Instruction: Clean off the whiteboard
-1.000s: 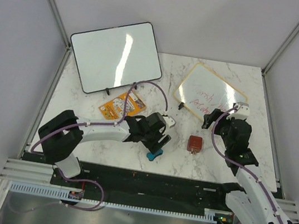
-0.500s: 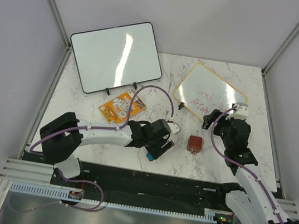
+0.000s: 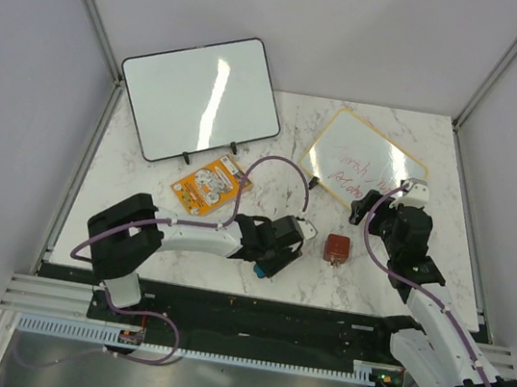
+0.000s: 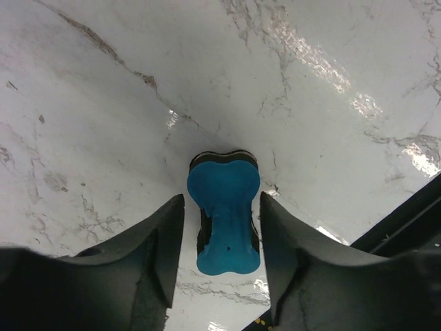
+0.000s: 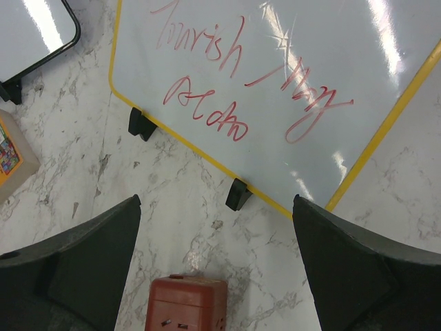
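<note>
The whiteboard [image 3: 365,161] has a thin yellow frame, red handwriting and black clip feet; it leans at the table's back right and fills the top of the right wrist view [image 5: 275,83]. A blue bone-shaped eraser [image 4: 226,207] lies flat on the marble, near the front edge in the top view [image 3: 260,271]. My left gripper [image 4: 222,207] is open and straddles the eraser, with a narrow gap on each side. It covers most of the eraser from above [image 3: 276,253]. My right gripper [image 5: 215,203] hangs wide open and empty just in front of the whiteboard [image 3: 365,208].
A red-brown plug adapter [image 3: 336,248] sits between the two grippers, just below the right jaws [image 5: 186,303]. A larger black-framed blank whiteboard [image 3: 200,95] stands at the back left. An orange card pack [image 3: 211,184] lies in front of it. A black rail [image 4: 406,227] edges the table.
My left gripper has shifted right and toward the front edge, settling over the blue eraser, and its jaws have narrowed around it. The right arm has not moved.
</note>
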Motion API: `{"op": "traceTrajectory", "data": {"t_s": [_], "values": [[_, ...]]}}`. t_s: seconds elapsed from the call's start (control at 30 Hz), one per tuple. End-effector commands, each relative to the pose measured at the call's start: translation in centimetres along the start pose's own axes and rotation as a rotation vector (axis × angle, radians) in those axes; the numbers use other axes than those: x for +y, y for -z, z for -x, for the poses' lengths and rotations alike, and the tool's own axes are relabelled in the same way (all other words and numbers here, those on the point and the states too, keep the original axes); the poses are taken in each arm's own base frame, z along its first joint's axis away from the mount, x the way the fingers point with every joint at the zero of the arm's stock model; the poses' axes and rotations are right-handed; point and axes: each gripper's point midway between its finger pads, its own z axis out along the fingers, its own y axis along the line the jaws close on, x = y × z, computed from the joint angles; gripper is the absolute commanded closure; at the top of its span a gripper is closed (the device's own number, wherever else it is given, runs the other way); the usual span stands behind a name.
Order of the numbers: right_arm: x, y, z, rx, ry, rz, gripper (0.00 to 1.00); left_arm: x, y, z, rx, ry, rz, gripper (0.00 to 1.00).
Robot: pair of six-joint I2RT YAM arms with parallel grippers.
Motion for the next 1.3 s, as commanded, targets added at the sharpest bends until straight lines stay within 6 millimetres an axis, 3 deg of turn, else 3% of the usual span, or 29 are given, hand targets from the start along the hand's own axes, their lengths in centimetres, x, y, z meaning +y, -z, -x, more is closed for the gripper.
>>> {"op": "traceTrajectory", "data": {"t_s": [0.0,0.27,0.53,0.67,0.83,1.0,1.13,1.27], "values": [[0.3,0.1,0.7,-0.027,-0.003,0.010,0.02,-0.1,-0.1,1.6,-0.023,0.006,0.029,0.51],[0.1,0.1,0.4,-0.020,-0.005,0.006,0.02,0.1,-0.1,2.0,-0.028,0.007,0.056,0.98],[-1.5,-0.6,1.0,-0.008,-0.012,-0.082,0.02,1.2,0.8,4.0,-0.078,-0.006,0.126,0.98],[-3.0,-1.6,2.4,-0.007,-0.043,-0.114,0.02,2.4,2.6,7.5,-0.159,-0.031,0.197,0.98],[-3.7,-2.8,7.6,-0.111,-0.137,-0.050,0.02,3.5,3.7,11.4,-0.210,-0.080,0.229,0.98],[-6.6,-4.7,11.4,-0.135,-0.218,-0.093,0.05,5.2,4.2,15.3,-0.244,-0.061,0.268,0.98],[-7.9,-5.8,12.6,-0.133,-0.227,-0.126,0.05,6.5,4.6,18.5,-0.290,-0.034,0.239,0.98],[-11.0,-6.6,12.3,-0.117,-0.280,-0.188,0.04,8.6,4.2,20.7,-0.306,0.006,0.241,0.98]]}}
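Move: The blue eraser lies right between the left hand's open fingers, its middle about 1 cm below the hand point. From that hand the red box is some 15 cm right and 6 cm ahead, the orange box 15 cm left and 17 cm ahead, and the written-on whiteboard's middle about 27 cm ahead, 17 cm right. From the right hand the whiteboard's middle is some 15 cm ahead, 1 cm right and 10 cm below. The blue eraser gets pinched across its waist as the left fingers close, then is lifted about 12 cm while being carried 14 cm forward and somewhat right, towards the whiteboard, the fingertips tipping forward some 20 degrees. Meanwhile the open right hand dips slightly, swings right and forward, then rises, turning clockwise, towards the whiteboard's right edge. ##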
